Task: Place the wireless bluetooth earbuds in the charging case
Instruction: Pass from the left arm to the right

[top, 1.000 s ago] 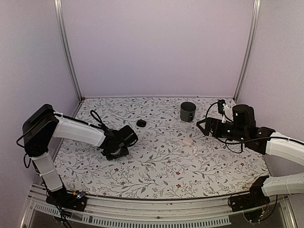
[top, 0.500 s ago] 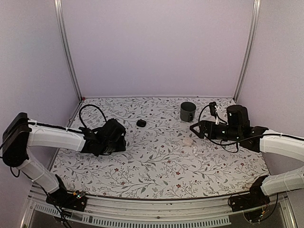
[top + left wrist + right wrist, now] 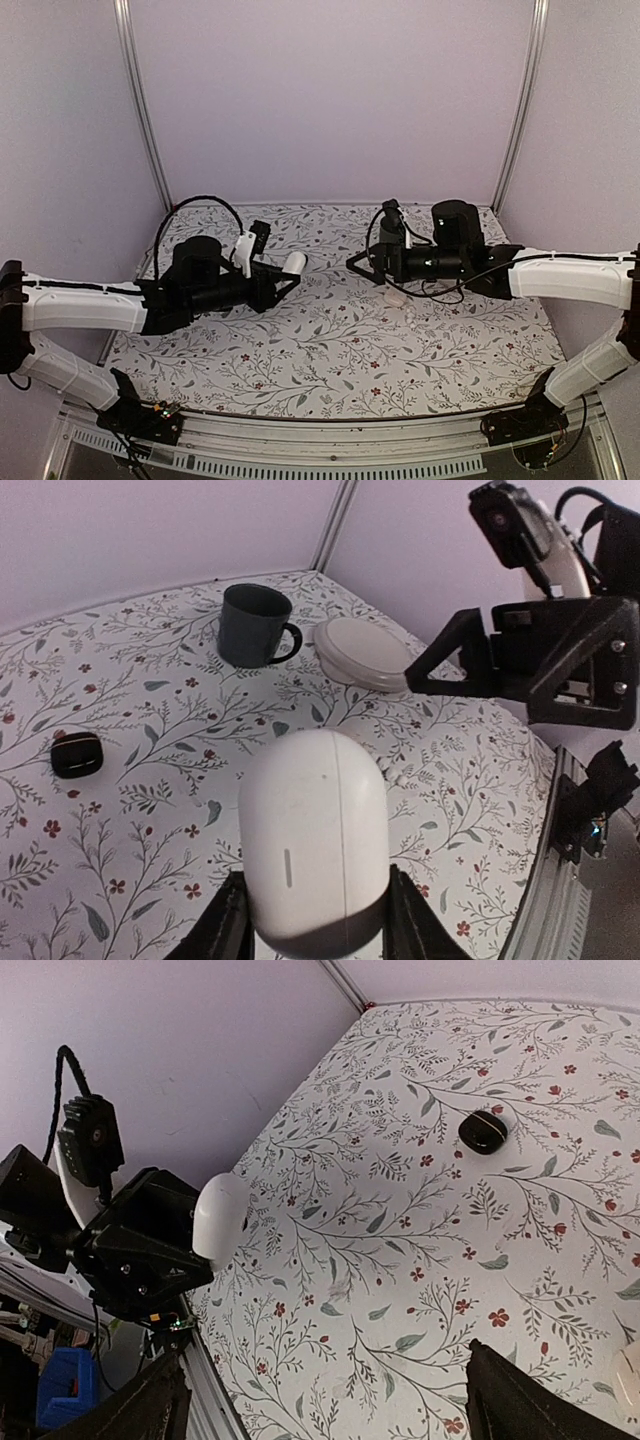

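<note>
The white charging case [image 3: 315, 835] is closed and lifted off the table, with my left gripper [image 3: 315, 925] shut on its lower end. From above, the case [image 3: 292, 263] pokes out toward the middle of the table. It also shows in the right wrist view, case [image 3: 220, 1222] at the left. My right gripper [image 3: 360, 264] stands open and empty a little to the case's right, facing it; its fingers [image 3: 160, 1400] frame bare cloth. Two small white earbuds [image 3: 410, 313] lie on the cloth under the right arm, earbuds [image 3: 395, 775] just past the case.
A dark mug [image 3: 255, 626] stands at the back. A white oval pad [image 3: 360, 652] lies beside it, near the earbuds. A small black object [image 3: 77, 755] sits on the floral cloth [image 3: 330, 350] at the back left. Walls close in three sides.
My left gripper has closed on the case and swung it up and right toward the middle. The right arm has reached left to face it, jaws still wide.
</note>
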### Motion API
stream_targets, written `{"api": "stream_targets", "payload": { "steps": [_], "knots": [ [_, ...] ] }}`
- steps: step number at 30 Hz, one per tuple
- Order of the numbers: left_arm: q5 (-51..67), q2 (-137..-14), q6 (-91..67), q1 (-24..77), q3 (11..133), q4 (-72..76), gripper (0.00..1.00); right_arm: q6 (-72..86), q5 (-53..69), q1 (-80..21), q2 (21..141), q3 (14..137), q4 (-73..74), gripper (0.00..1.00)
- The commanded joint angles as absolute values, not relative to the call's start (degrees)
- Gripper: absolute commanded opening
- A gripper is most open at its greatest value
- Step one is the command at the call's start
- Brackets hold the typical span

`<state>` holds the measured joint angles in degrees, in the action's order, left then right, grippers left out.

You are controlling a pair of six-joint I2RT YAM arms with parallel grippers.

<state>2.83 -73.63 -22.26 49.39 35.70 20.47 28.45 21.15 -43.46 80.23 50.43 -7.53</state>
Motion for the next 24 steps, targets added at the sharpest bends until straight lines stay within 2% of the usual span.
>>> {"api": "stream_targets", "payload": {
  "steps": [1,7,17,24],
  "knots": [
    [10.65,-75.77,-15.64,50.81,39.81,25.07,0.20,33.69,22.93,-45.90,84.42,55.03,-10.23,0.94],
    [10.80,-79.53,-13.01,52.86,43.24,25.01,0.19,39.46,20.30,-47.79,87.41,57.57,-10.04,0.85],
    [10.14,-82.76,-10.79,55.34,45.36,24.97,0.19,42.29,16.27,-49.58,87.40,58.34,-7.96,0.76],
    [8.88,-84.21,-9.66,56.40,46.06,24.26,0.19,44.38,18.77,-50.14,89.11,59.49,-8.53,0.53]
  ]
}}
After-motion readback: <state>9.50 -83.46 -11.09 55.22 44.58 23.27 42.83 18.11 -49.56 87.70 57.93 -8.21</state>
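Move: The left hand already holds the white charging case upright-ish, its middle about 2 cm ahead, 2 cm right and 1 cm above the hand point. The waiting right fingers lie roughly 17 cm to the left hand's right, 2 cm ahead and 2 cm higher. From the right hand the case is some 15 cm left, level fore and aft, 1 cm lower. The black case lies about 25 cm straight ahead of the left hand, 18 cm below; the mug 28 cm ahead and 11 cm right of the right hand, 17 cm below. The left hand keeps its pinch on the lower end of the white case and carries it about 7 cm right and a little back towards the right gripper, swinging some 15 degrees clockwise. The right hand reaches about 5 cm left to meet it, rolls roughly 10 degrees and closes from nearly full open to a bit over half around the case's free end; a firm touch by its fingers can't be made out. ##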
